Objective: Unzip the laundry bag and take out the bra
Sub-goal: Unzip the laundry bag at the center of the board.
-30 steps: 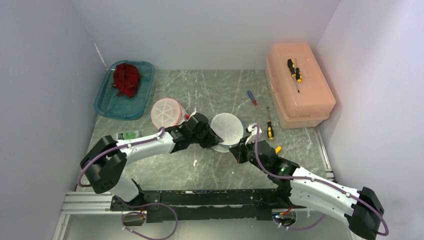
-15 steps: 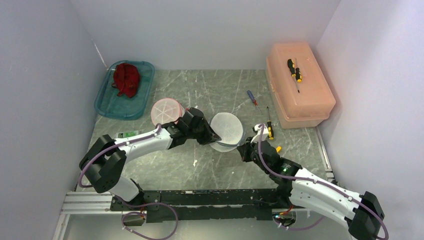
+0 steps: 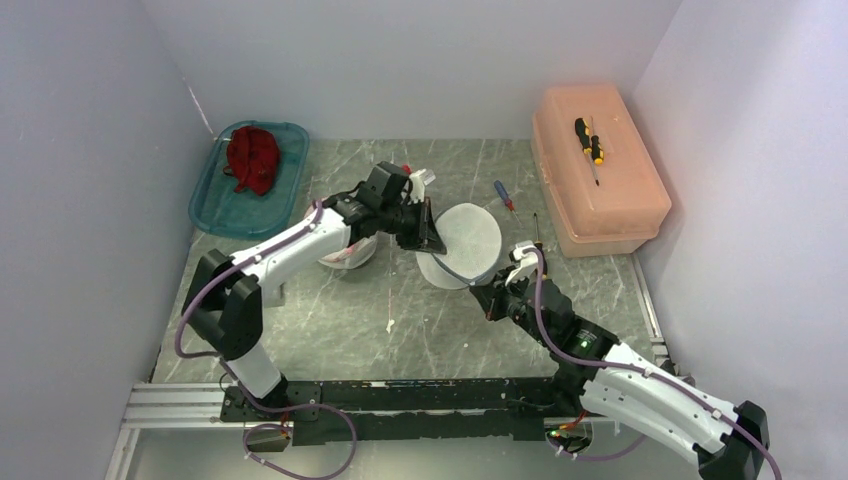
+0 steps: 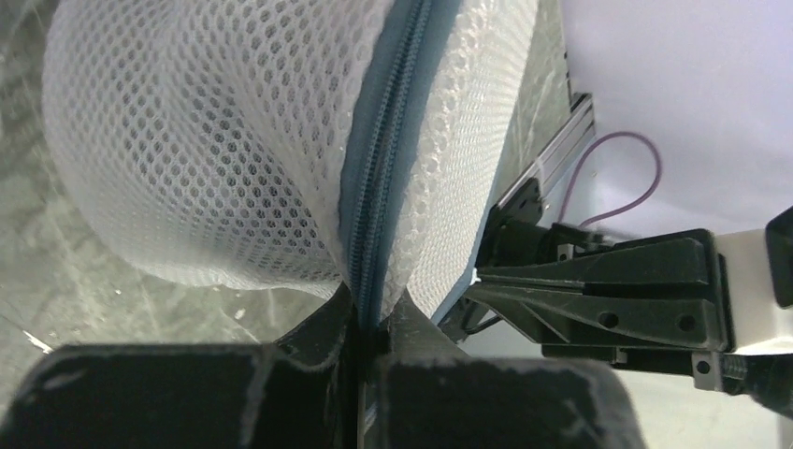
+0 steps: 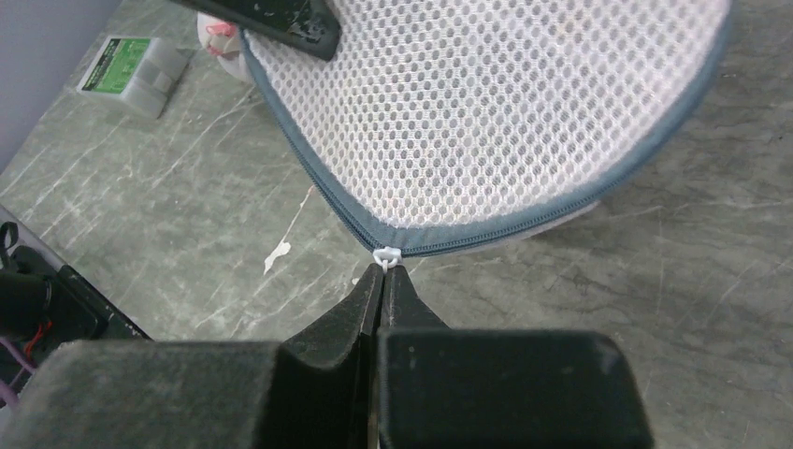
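Observation:
The round white mesh laundry bag point(image 3: 468, 243) hangs tilted off the table between my two grippers. My left gripper point(image 3: 430, 235) is shut on its blue zipper band point(image 4: 374, 224), pinching the seam at the bag's left edge point(image 4: 369, 316). At the bag's near edge, my right gripper point(image 3: 481, 293) is shut on the small white zipper pull point(image 5: 386, 255), fingertips closed just below it point(image 5: 382, 273). The zipper point(image 5: 486, 229) looks closed along the rim. The bra does not show through the mesh.
A second mesh bag with pink contents point(image 3: 346, 253) lies under my left forearm. A teal tray point(image 3: 215, 205) holds a red garment point(image 3: 252, 158). A salmon toolbox point(image 3: 610, 195) stands at the back right, screwdrivers point(image 3: 505, 195) point(image 3: 540, 258) beside it. A green-labelled box point(image 5: 131, 61) sits near left.
My left gripper closed on the bag's zipper seam, then lifted and carried the bag slightly back. The right gripper stayed shut on the pull and followed it.

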Robot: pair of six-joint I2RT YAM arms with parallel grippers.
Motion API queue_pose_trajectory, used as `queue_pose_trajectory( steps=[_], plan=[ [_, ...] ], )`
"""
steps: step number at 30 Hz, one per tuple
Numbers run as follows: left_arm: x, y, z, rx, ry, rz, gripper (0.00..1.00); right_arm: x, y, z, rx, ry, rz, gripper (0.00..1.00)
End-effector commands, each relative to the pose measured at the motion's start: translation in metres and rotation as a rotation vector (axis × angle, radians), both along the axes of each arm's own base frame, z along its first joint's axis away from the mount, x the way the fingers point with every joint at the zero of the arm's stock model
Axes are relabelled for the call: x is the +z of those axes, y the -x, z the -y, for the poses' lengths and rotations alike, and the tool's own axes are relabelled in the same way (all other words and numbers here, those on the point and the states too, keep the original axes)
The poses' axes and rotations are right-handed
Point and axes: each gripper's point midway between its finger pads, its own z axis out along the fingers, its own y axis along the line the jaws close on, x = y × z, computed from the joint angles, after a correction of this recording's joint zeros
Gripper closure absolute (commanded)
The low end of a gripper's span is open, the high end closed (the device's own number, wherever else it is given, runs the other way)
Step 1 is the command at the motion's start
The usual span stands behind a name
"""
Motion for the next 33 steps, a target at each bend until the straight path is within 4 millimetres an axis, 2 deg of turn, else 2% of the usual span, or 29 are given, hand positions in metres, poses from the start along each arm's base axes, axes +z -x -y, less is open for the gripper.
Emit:
queue_pose_trajectory(
  steps=[1, 7, 11, 12, 15, 20, 27, 30, 33],
  plan=[
    [-0.015, -0.006, -0.009, -0.154, -0.111, 0.080, 0.94, 0.014, 0.002, -0.012, 0.049, -0.035, 0.020, 1.00],
    [-0.060, -0.005, -0.012, -0.172, -0.124, 0.025, 0.94, -0.007, 0.007, -0.020, 0.063, -0.038, -0.024, 1.00],
    [-0.063, -0.007, -0.008, -0.138, -0.075, 0.028, 0.90, -0.021, 0.008, -0.022, 0.065, -0.033, -0.055, 1.00],
    [-0.059, -0.008, -0.008, -0.118, -0.066, 0.033, 0.83, -0.022, 0.007, -0.023, 0.064, -0.036, -0.057, 1.00],
    [-0.044, -0.008, -0.010, -0.058, -0.034, 0.041, 0.48, -0.022, 0.007, -0.023, 0.061, -0.036, -0.053, 1.00],
    [-0.021, 0.001, -0.026, 0.095, 0.004, 0.014, 0.09, -0.017, 0.003, -0.023, 0.050, -0.031, -0.038, 1.00],
    [-0.017, 0.032, -0.049, 0.429, 0.054, -0.076, 0.06, -0.015, -0.001, -0.026, 0.052, -0.020, -0.027, 1.00],
    [-0.017, 0.052, -0.042, 0.521, 0.105, -0.087, 0.06, -0.016, -0.001, -0.028, 0.059, -0.019, -0.029, 1.00],
    [-0.019, 0.053, -0.035, 0.581, 0.121, -0.089, 0.06, -0.018, 0.000, -0.032, 0.076, -0.019, -0.035, 1.00]
  ],
)
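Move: Just about 7 cm back and 5 cm to the right of the left hand, slightly lower, is the white zip tab, already pinched in the right hand's fingers. From the left hand, whose fingers are shut on the laundry bag's blue rim, the lid's middle lies roughly 5 cm right and 1 cm back, and the pink-rimmed bag some 20 cm left and 3 cm farther out. The black-yellow screwdriver is about 14 cm right of the right hand and 8 cm ahead. Sinking about 7 cm with the rim still pinched, the left hand then opens wide and lets go, rises some 5 cm while easing left, and finally draws back about 7 cm off the bag's left side, its wrist turning some 30 degrees counter-clockwise. The right hand keeps its pinch on the zip tab and lowers it about 4 cm, shifting a little left. ##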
